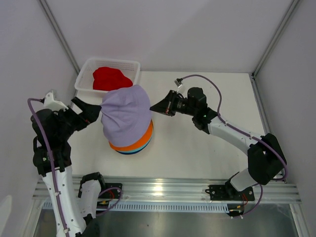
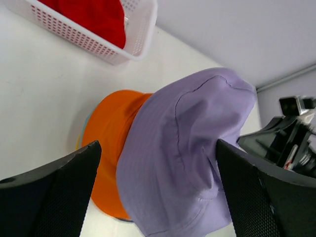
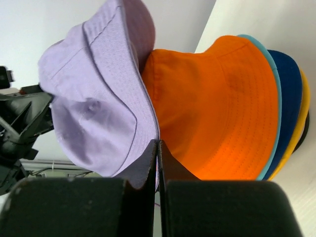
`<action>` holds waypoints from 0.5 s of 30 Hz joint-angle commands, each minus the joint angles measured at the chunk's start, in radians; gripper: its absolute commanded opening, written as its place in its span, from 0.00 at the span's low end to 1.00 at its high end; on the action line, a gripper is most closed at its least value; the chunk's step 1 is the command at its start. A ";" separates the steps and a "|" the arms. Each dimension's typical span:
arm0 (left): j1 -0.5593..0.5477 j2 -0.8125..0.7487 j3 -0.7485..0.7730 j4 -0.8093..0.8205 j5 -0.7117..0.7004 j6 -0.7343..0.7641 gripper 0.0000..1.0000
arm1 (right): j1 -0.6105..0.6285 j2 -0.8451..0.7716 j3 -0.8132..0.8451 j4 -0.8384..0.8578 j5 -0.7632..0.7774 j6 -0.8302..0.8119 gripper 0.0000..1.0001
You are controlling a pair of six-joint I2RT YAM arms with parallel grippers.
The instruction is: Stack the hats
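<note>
The lavender hat (image 1: 126, 114) is held up in the air above the pile of hats, over the orange hat (image 1: 143, 139). In the right wrist view the lavender hat (image 3: 98, 98) hangs in front of the orange hat (image 3: 222, 108), with the teal hat (image 3: 274, 89), navy hat (image 3: 291, 98) and yellow hat (image 3: 302, 116) beneath. My right gripper (image 3: 158, 145) is shut on the lavender hat's brim at its right side (image 1: 154, 107). My left gripper (image 2: 158, 182) is open, its fingers apart on either side of the lavender hat (image 2: 187, 148), at the hat's left edge (image 1: 96, 114). The red hat (image 1: 109, 79) lies in the basket.
The white mesh basket (image 1: 84, 74) stands at the back left of the table, close behind the pile. White walls enclose the table on the left, back and right. A metal rail with both arm bases runs along the near edge.
</note>
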State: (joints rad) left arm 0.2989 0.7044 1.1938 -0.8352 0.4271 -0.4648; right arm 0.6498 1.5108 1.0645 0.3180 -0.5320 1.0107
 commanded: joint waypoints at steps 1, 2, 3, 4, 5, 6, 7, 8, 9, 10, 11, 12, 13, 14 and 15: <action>0.014 -0.022 -0.132 0.160 -0.013 -0.219 0.99 | -0.004 0.020 0.014 0.088 -0.040 -0.037 0.00; 0.014 -0.043 -0.170 0.197 0.008 -0.300 0.99 | -0.004 0.029 0.014 0.105 -0.045 -0.034 0.00; 0.017 -0.055 -0.271 0.224 0.030 -0.333 0.99 | -0.004 0.037 0.011 0.115 -0.049 -0.029 0.00; 0.020 -0.069 -0.301 0.272 0.035 -0.362 0.99 | -0.004 0.052 0.009 0.118 -0.052 -0.024 0.00; 0.038 -0.085 -0.334 0.295 0.039 -0.412 0.99 | -0.004 0.057 0.008 0.122 -0.056 -0.024 0.00; 0.054 -0.121 -0.405 0.312 0.048 -0.431 0.99 | -0.004 0.061 0.005 0.124 -0.059 -0.020 0.00; 0.065 -0.140 -0.422 0.341 0.070 -0.449 0.99 | -0.004 0.066 0.000 0.125 -0.059 -0.018 0.00; 0.089 -0.155 -0.437 0.349 0.082 -0.471 0.99 | -0.004 0.069 -0.004 0.128 -0.057 -0.020 0.00; 0.097 -0.175 -0.450 0.350 0.093 -0.474 0.99 | -0.004 0.071 -0.009 0.130 -0.056 -0.018 0.00; 0.100 -0.180 -0.450 0.346 0.107 -0.474 1.00 | -0.004 0.072 -0.017 0.135 -0.053 -0.020 0.00; 0.101 -0.184 -0.442 0.343 0.113 -0.465 1.00 | -0.004 0.080 -0.018 0.138 -0.054 -0.021 0.00; 0.103 -0.190 -0.430 0.340 0.117 -0.462 0.99 | -0.003 0.083 -0.021 0.138 -0.056 -0.021 0.00; 0.103 -0.191 -0.416 0.346 0.143 -0.457 0.99 | -0.004 0.086 -0.026 0.144 -0.057 -0.023 0.00; 0.103 -0.191 -0.389 0.347 0.159 -0.445 0.99 | -0.003 0.094 -0.029 0.148 -0.065 -0.023 0.00; 0.103 -0.189 -0.376 0.354 0.177 -0.434 0.99 | -0.003 0.097 -0.034 0.153 -0.066 -0.020 0.00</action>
State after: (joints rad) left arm 0.3908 0.5240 0.7494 -0.5594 0.5320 -0.8833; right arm 0.6476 1.5902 1.0420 0.4095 -0.5758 1.0008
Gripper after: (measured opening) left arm 0.994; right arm 0.008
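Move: The lilac hat's middle lies about 12 cm right of the open left hand, level with it front to back and some 5 cm lower. From the right hand, which already pinches its right brim, that middle is about 9 cm left and 3 cm back, at much the same height. The orange hat topping the stack sits roughly 8 cm below the lilac one and 2 cm nearer the base; the red hat in the basket is about 20 cm ahead of the left hand, 4 cm right and 27 cm below. With its fingers staying wide open, the left hand drops about 9.5 cm down beside the loose left side of the lilac hat, edging slightly forward, and rolls some 25 degrees so that its left side dips, before coming back up about 2 cm. Meanwhile the right hand keeps its pinch on the right brim and lowers it about 2.5 cm towards the orange hat, drifting a little left. ##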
